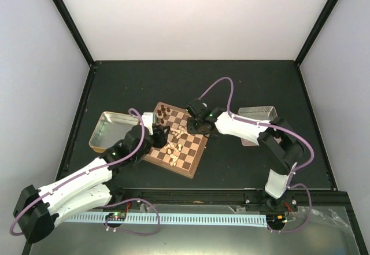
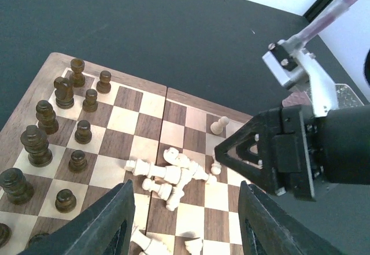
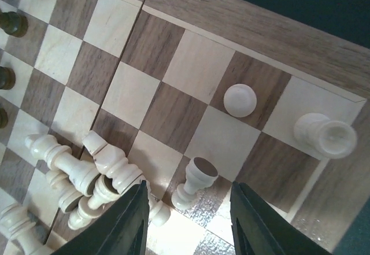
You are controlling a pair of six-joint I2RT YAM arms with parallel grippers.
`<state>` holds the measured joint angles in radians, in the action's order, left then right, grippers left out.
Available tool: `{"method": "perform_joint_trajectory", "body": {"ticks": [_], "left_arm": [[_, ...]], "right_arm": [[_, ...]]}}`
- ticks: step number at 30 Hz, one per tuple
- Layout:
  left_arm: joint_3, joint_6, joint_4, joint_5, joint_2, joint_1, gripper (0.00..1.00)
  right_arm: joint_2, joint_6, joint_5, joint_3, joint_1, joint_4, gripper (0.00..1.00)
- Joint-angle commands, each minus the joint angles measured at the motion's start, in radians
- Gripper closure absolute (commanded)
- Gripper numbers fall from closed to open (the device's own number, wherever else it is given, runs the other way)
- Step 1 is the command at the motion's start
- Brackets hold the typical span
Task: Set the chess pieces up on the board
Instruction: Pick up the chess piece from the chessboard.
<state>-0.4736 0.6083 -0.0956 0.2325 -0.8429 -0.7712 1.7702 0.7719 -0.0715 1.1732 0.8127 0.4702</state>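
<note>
The board (image 1: 191, 161) lies mid-table with both grippers over it. Several cream chess pieces (image 2: 167, 177) lie toppled in a heap at its middle. My left gripper (image 2: 188, 226) is open above the heap's near side, holding nothing. My right gripper (image 3: 188, 220) is open, its fingers either side of a fallen cream pawn (image 3: 195, 184) without touching it. A cream pawn (image 3: 240, 100) and a cream rook (image 3: 324, 135) stand upright near the board's edge. The right gripper's black finger (image 2: 248, 151) shows in the left wrist view, beside the heap.
Dark brown chessmen (image 2: 58, 102) stand in two rows along one side of the board. A silver tin tray (image 1: 110, 130) sits left of the board. A grey tray (image 1: 254, 115) lies right of it, partly under the right arm.
</note>
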Motion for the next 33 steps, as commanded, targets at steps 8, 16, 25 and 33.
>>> {"method": "perform_joint_trajectory", "body": {"ticks": [8,16,25,33], "left_arm": [[0.004,0.02,0.056,-0.003,0.012,0.01,0.49],[0.003,0.024,0.053,-0.016,0.007,0.01,0.49],[0.003,0.019,0.054,-0.018,0.009,0.012,0.49],[0.003,0.019,0.053,-0.025,0.007,0.012,0.49]], "right_arm": [[0.095,0.029,-0.119,0.083,0.03,0.086,0.69],[0.13,0.014,-0.14,0.112,0.031,0.089,0.69],[0.175,-0.027,-0.173,0.145,0.034,0.117,0.72],[0.193,-0.047,-0.181,0.156,0.043,0.129,0.89]]}}
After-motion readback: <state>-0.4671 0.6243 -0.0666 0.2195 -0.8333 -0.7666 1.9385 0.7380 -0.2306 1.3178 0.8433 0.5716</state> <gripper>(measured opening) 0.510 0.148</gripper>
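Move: The right hand, open over the board's far right part, is going for a toppled white chess piece, base outward, about 2 cm ahead and 4 cm below it. Two squares beyond that piece a white pawn stands 6 cm ahead of the hand and 2 cm right; a tall white piece in the corner stands 6 cm ahead and 4 cm right. A heap of white pieces lies 4 cm left, 1 cm ahead. From the left hand the toppled piece is roughly 7 cm ahead, 12 cm right and 14 cm below. The right fingertips come down either side of the toppled white piece's base end and pinch it. The hand first sinks some 2.5 cm, then eases forward about 2 cm at nearly that height towards the standing pawn, tilting about 10 degrees so its left side drops; the fingers narrow a little on the way down and close firmly only at the end of the slide. ##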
